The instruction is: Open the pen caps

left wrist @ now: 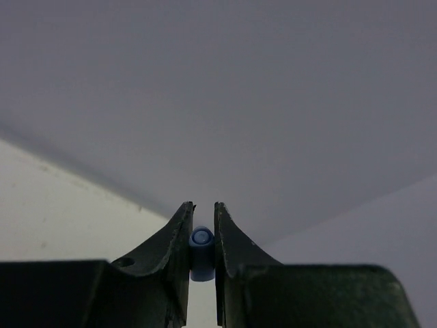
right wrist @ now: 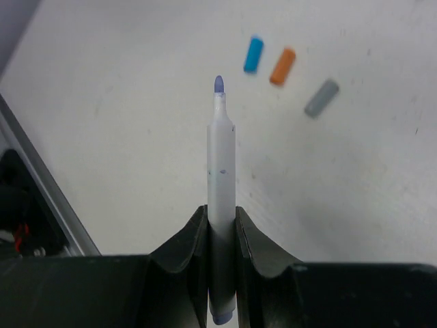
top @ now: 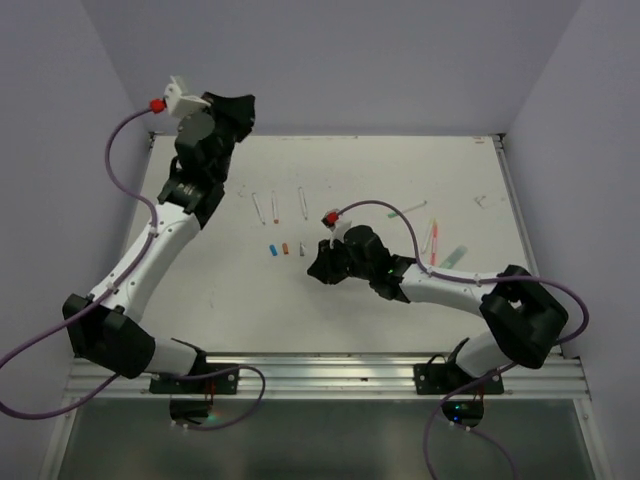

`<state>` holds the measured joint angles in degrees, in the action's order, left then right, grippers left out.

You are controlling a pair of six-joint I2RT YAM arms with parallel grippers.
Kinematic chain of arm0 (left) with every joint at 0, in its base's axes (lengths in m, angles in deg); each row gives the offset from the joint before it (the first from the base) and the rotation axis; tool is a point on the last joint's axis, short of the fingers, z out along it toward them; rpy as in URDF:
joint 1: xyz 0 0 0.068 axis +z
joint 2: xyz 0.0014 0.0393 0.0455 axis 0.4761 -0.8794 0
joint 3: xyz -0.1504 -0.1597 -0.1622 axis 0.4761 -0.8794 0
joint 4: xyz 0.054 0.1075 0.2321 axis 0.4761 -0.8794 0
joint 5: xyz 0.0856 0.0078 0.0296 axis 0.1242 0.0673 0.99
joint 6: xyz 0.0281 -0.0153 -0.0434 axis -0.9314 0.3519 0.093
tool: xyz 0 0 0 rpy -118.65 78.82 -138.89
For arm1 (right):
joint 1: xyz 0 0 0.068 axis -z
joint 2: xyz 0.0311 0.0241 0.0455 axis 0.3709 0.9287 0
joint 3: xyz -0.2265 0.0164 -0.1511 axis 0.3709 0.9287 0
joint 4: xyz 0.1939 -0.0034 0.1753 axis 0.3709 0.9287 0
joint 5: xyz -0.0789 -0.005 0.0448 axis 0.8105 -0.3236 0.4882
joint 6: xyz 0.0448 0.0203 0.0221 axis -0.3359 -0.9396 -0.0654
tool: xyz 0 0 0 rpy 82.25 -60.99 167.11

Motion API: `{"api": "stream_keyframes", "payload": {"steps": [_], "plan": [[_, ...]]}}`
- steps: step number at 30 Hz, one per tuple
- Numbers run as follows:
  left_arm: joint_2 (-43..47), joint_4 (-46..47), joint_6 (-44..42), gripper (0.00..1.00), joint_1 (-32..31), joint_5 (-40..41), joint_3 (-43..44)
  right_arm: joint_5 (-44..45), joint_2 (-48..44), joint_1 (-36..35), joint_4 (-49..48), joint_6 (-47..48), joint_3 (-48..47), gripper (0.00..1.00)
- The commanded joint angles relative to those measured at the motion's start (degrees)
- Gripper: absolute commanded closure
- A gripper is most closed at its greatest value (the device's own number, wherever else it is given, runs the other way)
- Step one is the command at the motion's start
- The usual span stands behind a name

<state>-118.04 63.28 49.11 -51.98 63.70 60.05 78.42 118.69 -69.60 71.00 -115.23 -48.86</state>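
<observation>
My left gripper (left wrist: 203,206) is raised near the back wall (top: 238,108) and is shut on a small bluish-purple pen cap (left wrist: 201,247). Its rounded end shows between the fingers. My right gripper (right wrist: 222,209) hangs low over the middle of the table (top: 318,266), shut on a white pen barrel (right wrist: 222,160) whose bare purple tip (right wrist: 218,84) points away. Three loose pen caps lie in a row on the table: blue (right wrist: 253,54) (top: 272,247), orange (right wrist: 282,65) (top: 285,246) and grey (right wrist: 321,98) (top: 301,248).
Three uncapped white barrels (top: 276,205) lie behind the loose caps. Several capped pens lie at the right, among them a pink-and-yellow one (top: 432,241) and a green one (top: 456,255). The white table (top: 400,170) ends at a metal rail (top: 330,375) in front, with walls close on three sides.
</observation>
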Motion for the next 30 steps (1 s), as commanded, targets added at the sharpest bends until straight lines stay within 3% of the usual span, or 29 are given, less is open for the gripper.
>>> {"api": "stream_keyframes", "payload": {"steps": [1,6,12,16,21,30], "plan": [[0.86,12.45,2.81,1.0,2.37,10.2,5.94,-2.29,1.31,-0.59,8.81,1.48,1.05,1.0],[0.51,10.97,0.89,1.0,3.42,6.79,6.47,-1.42,0.0,-0.59,9.95,0.95,0.61,1.0],[-1.86,-4.56,-7.81,1.0,3.69,-6.72,6.13,7.01,-3.78,-0.33,14.6,0.16,-2.11,1.0],[-2.04,-14.67,-11.67,1.0,3.6,-17.12,-1.24,11.94,-4.49,1.42,16.11,-0.19,-2.99,1.0],[-3.18,-18.04,-14.05,1.0,2.81,-24.6,-10.48,12.48,-4.4,5.46,14.8,-3.17,-1.24,1.0],[-13.46,-17.25,-15.2,1.0,-5.36,-19.69,-13.3,9.84,-3.09,8.99,13.56,-4.41,-1.5,1.0]]}}
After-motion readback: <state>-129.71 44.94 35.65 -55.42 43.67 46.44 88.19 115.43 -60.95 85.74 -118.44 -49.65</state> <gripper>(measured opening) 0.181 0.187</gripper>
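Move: The left hand, high up with the purple cap, has the grey cap about 9 cm back, 6 cm to its right and some 37 cm below; the orange and blue caps lie level with the grey one, about 5 and 9 cm to the left of it. The right hand, holding the uncapped purple marker, has the open grey marker about 23 cm ahead, 2 cm left and 13 cm down; from that same hand the grey cap lies 9 cm ahead and 2 cm left. The left fingers keep their pinch on the purple cap, jerk about 10 cm higher, then swoop down some 37 cm and back towards the grey cap, tipping from about level to steeply down and ending while still above the table. The right hand keeps its marker, first dips 6 cm, then swings right and forward, turning clockwise, towards the bare table right of the grey marker. ##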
